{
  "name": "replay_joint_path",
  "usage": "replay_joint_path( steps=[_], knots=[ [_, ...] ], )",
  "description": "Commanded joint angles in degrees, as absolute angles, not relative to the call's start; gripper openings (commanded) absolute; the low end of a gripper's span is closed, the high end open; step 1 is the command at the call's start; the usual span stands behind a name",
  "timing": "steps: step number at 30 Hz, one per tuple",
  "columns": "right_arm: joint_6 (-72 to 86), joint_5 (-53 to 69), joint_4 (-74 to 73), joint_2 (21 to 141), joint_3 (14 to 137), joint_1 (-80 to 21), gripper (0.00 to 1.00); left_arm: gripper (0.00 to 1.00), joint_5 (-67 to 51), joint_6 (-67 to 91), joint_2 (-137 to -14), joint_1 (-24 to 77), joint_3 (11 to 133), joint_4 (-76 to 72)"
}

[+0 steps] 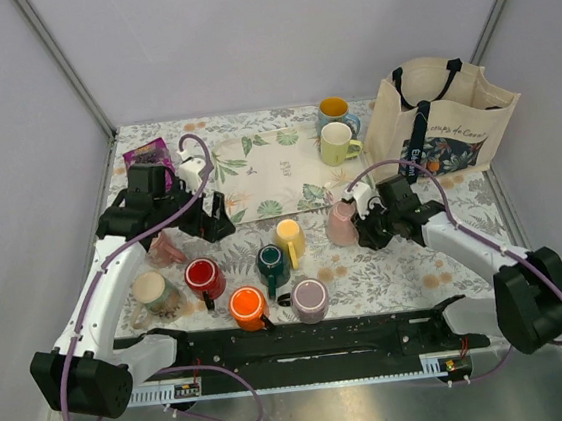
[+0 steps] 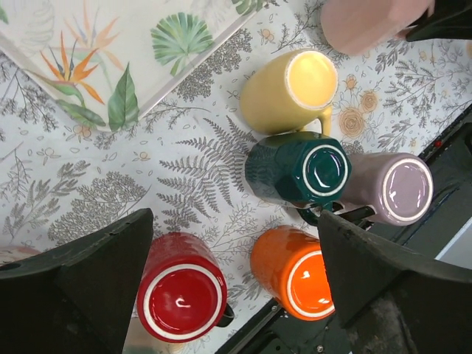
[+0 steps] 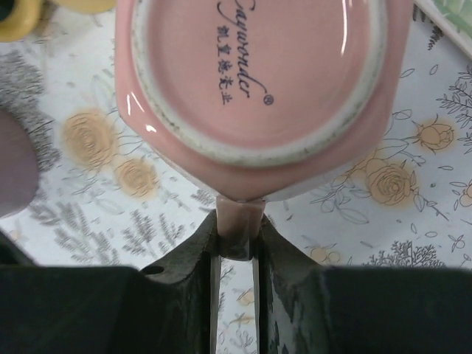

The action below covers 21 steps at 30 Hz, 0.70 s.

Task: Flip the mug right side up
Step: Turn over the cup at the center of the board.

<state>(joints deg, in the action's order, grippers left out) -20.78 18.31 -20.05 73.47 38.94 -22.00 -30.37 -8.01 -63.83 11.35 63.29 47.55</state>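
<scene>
The mug (image 1: 341,224) is dusty pink and stands upside down right of the table's middle, its stamped base (image 3: 258,81) facing up. My right gripper (image 1: 361,225) (image 3: 240,221) is shut on the mug's handle (image 3: 240,210), which sits pinched between the two fingers. The mug's side (image 2: 361,26) also shows at the top right of the left wrist view. My left gripper (image 1: 212,221) (image 2: 234,221) hangs open over the left half of the table with nothing between its fingers.
Upside-down mugs cluster at the front middle: yellow (image 1: 289,238), teal (image 1: 271,262), red (image 1: 202,276), orange (image 1: 247,305), mauve (image 1: 310,300). Another pink mug (image 1: 167,248) lies under the left arm. A tote bag (image 1: 438,124), two upright mugs (image 1: 335,144) and a leaf-print tray (image 1: 267,172) sit behind.
</scene>
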Motion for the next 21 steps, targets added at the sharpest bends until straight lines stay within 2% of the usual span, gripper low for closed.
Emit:
replay_joint_path(
  steps=[1,8,11,16,21],
  knots=[
    [-21.7,26.7,-23.3,65.6,45.3,-21.9,0.00,0.96,-34.0,-11.9,-63.4,12.6,66.9,43.7],
    [-16.0,38.7,-29.4,67.3,57.5,-21.5,0.00,0.96,-25.8,-31.5,-59.9,26.1,67.2,40.7],
    [-12.9,50.2,-30.4,71.0,61.7,-20.8,0.00,0.96,-25.7,-37.3,-57.3,28.9,64.7,36.7],
    [-5.6,62.1,-30.3,77.5,66.5,-20.7,0.00,0.99,-19.4,-47.2,-48.6,34.7,52.1,15.0],
    [-1.5,71.4,-29.3,81.0,69.2,-20.4,0.00,0.99,-16.7,-66.5,-45.1,38.8,38.5,-4.1]
  ],
)
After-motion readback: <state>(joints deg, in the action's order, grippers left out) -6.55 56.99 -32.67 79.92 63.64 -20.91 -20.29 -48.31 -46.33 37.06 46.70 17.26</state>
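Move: The right hand already holds the upside-down pink mug by its handle, the mug's middle about 4 cm left and 3 cm ahead of it. The yellow mug stands about 14 cm to this hand's left, level with it; the teal mug is about 17 cm left and 5 cm back, and the light-green mug some 18 cm ahead and 2 cm left. From the open left hand, the pink mug is about 24 cm right, 3 cm ahead and 15 cm below. Keeping its pinch on the handle, the right hand carries the pink mug up about 15 cm and some 10 cm left towards the left gripper, its left side rolling up so that the mug's mouth begins to swing towards that gripper. The left hand, fingers still wide open and touching nothing, comes to meet it, going right and rising while turning clockwise and tipping its fingers up from slanting down to roughly level. ##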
